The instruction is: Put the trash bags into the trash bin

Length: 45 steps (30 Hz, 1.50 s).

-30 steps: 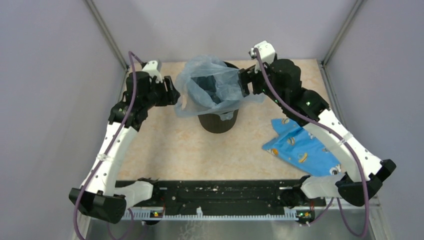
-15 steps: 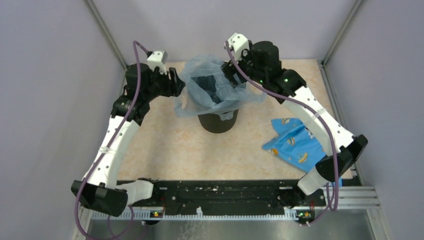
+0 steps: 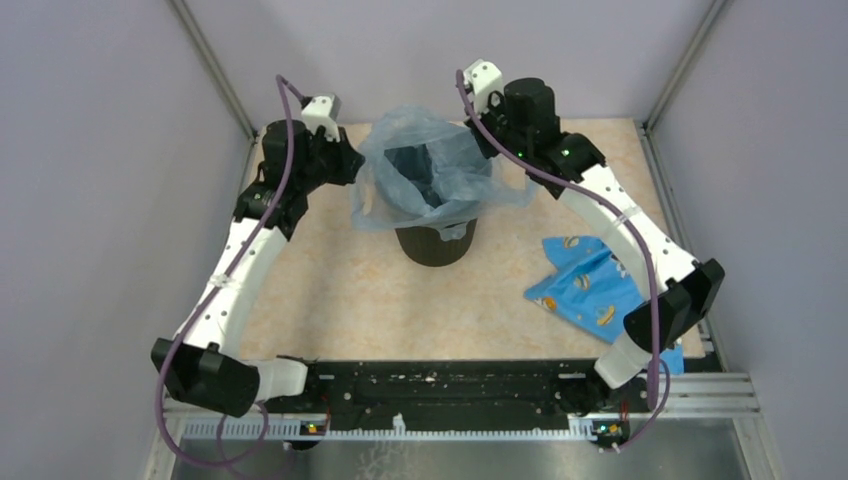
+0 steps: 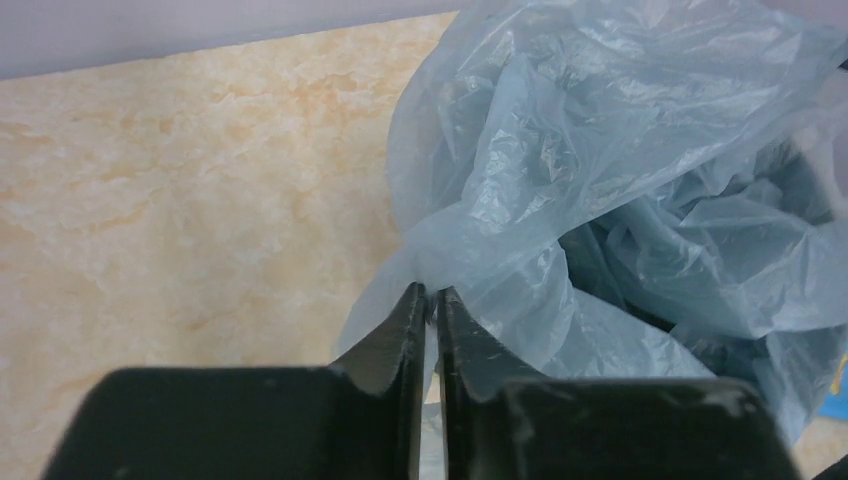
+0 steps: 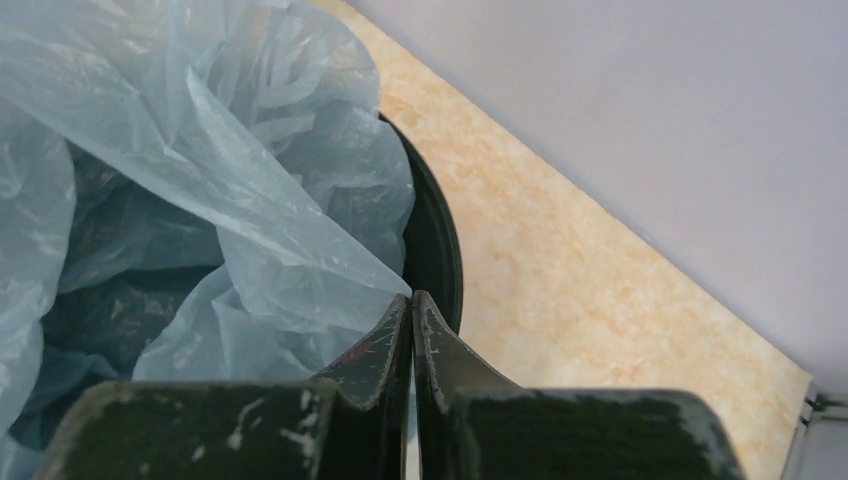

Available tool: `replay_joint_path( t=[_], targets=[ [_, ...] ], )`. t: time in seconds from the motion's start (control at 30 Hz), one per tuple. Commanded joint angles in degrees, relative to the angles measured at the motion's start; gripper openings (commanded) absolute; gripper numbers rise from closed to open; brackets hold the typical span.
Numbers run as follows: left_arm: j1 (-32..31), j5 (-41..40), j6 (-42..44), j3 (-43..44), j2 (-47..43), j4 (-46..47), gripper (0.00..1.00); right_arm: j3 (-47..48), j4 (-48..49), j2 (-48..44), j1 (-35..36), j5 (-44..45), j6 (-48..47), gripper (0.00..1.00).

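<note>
The trash bag (image 3: 425, 165), a thin pale grey-blue film, is draped crumpled over the mouth of the black trash bin (image 3: 436, 245) at the middle back of the table. My left gripper (image 3: 356, 170) is at the bag's left edge. In the left wrist view it (image 4: 431, 295) is shut on a fold of the film (image 4: 600, 150). My right gripper (image 3: 483, 143) is at the bag's back right edge. In the right wrist view it (image 5: 413, 298) is shut, with the film (image 5: 230, 210) drawn to a point at its tips, just over the bin's rim (image 5: 440, 245).
A blue cloth with a printed pattern (image 3: 595, 295) lies on the table to the right of the bin, partly under my right arm. Grey walls close in on the left, back and right. A black rail (image 3: 450, 385) runs along the near edge.
Both grippers have come in to the bag's edges and shut on the film. The right arm swung left toward the back of the bin; the left wrist moved up and right.
</note>
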Motion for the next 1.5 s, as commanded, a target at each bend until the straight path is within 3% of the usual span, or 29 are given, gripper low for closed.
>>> replay_joint_path(
  t=[0.0,0.07,0.23,0.63,1.0,1.47],
  targets=[
    [0.16,-1.11,-0.77,1.11,2.19,6.85,0.08,1.37,5.07,3.34,0.03,3.78,3.61,0.0],
    [0.16,-1.68,-1.42,1.64,3.76,7.45,0.0,2.85,5.5,5.32,0.06,5.4,4.29,0.0],
    [0.16,-7.22,-4.33,2.09,6.17,10.21,0.0,8.6,6.57,10.36,-1.34,8.12,8.01,0.0],
    [0.16,-8.86,-7.49,4.94,14.77,14.2,0.0,19.23,3.06,20.91,-8.39,-1.13,22.39,0.0],
    [0.16,-11.01,-9.33,5.89,19.6,11.22,0.0,16.41,3.68,25.4,-13.66,-14.54,32.82,0.0],
    [0.17,-8.91,-9.02,6.03,19.23,12.35,0.0,13.98,3.41,19.83,-15.66,-15.81,33.21,0.0]
  ],
)
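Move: The clear-blue trash bag already sits in the trash bin with its edge between both hands' fingers. From the left hand, the bin's mouth centres some 15 cm right, about 4 cm ahead and 7 cm below. From the right hand it is roughly 13 cm left, 2 cm ahead and 9 cm below. The patterned blue bag on the table lies about 32 cm right of the right hand, 10 cm back and 35 cm below. The clear-blue bag's edge is drawn forward along both sides of the bin's mouth, then down. The left hand finishes shutting on it and goes about 10 cm forward, 8 cm down, turning slightly counter-clockwise; the right, already shut, goes some 12 cm forward and as far down, tipping about 30 degrees downward and rolling its left side up. ##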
